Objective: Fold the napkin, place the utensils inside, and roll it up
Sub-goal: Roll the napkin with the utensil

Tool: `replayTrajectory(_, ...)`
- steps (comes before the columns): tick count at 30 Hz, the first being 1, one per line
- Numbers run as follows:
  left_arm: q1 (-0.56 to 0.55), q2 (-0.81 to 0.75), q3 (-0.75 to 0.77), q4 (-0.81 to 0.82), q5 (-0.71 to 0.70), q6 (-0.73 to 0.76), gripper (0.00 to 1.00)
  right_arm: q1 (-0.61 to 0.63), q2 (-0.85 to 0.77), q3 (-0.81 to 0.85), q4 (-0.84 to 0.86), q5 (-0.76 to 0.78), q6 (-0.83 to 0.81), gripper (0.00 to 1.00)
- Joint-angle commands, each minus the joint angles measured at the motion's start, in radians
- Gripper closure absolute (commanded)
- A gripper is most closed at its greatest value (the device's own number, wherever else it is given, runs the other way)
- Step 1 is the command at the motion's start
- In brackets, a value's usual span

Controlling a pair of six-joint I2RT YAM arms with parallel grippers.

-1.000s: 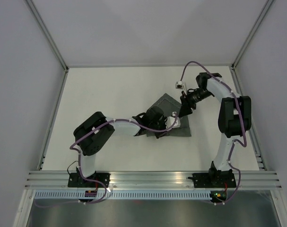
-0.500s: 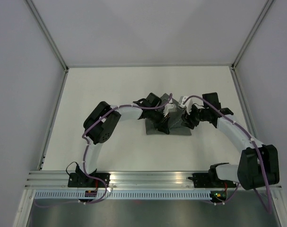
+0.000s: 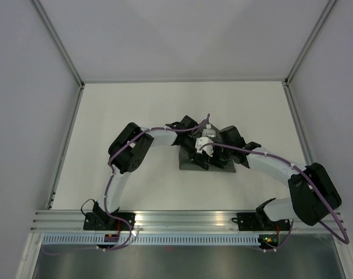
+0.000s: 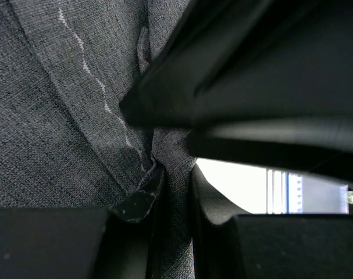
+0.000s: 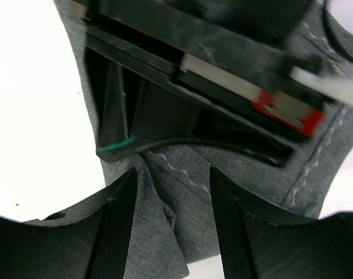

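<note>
The dark grey napkin (image 3: 188, 165) lies bunched at the middle of the table, mostly covered by both grippers. My left gripper (image 3: 198, 157) is shut on a raised fold of the napkin (image 4: 48, 116); in the left wrist view the cloth is pinched between its fingers (image 4: 140, 200). My right gripper (image 3: 217, 156) is right beside it, open, its jaws (image 5: 173, 218) straddling a crease of the napkin (image 5: 252, 174) without touching. The left gripper's body (image 5: 193, 110) fills the upper half of the right wrist view. No utensils are in view.
The white table (image 3: 124, 116) extends all round the napkin, closed in by pale walls at the back and sides. An aluminium rail (image 3: 188, 220) runs along the near edge between the arm bases. The two arms crowd each other over the napkin.
The right arm has moved a little toward the near edge and down over the napkin and now sits against the left gripper. The left gripper shifted slightly back and right, still holding the fold.
</note>
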Motion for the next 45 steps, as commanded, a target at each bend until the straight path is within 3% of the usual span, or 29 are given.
replayTrajectory(1,-0.006,0.064,-0.009,-0.084,-0.025,-0.012,0.98,0.039,0.021,0.0,0.022,0.032,-0.012,0.41)
replayTrajectory(11,-0.001,0.075,0.0,-0.082,-0.039,-0.022,0.98,0.05,0.012,0.033,-0.078,-0.005,-0.02,0.42)
replayTrajectory(22,0.01,0.089,-0.006,-0.087,-0.039,-0.027,0.98,0.045,-0.174,0.083,-0.215,-0.027,-0.01,0.41)
replayTrajectory(27,0.016,0.095,-0.004,-0.085,-0.04,-0.033,0.98,0.048,-0.106,0.065,-0.252,-0.063,-0.056,0.42)
replayTrajectory(45,0.022,0.127,0.027,-0.09,-0.023,-0.047,0.98,0.103,0.09,-0.006,-0.078,-0.027,-0.046,0.43)
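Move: The near edge of the napkin, just right of where the left fingers pinch it, lies about 5 cm back, 2 cm left and 4 cm below the right hand. The left gripper is some 8 cm left and 4 cm back of the right hand, 3 cm lower. The napkin's flat far part lies about 10 cm ahead and 4 cm left of the right hand, 5 cm below it. From the left hand that near edge is about 6 cm right and 1 cm back, 1 cm lower. Back and over in an arch goes the right hand: it first eases back a little, low over the cloth, hops up about 5 cm, then travels towards the robot and down, ending some 5 cm back and 3 cm lower, its part-open fingers astride the napkin's near edge. The left hand keeps its pinch on the napkin and rolls by about 10 degrees. ##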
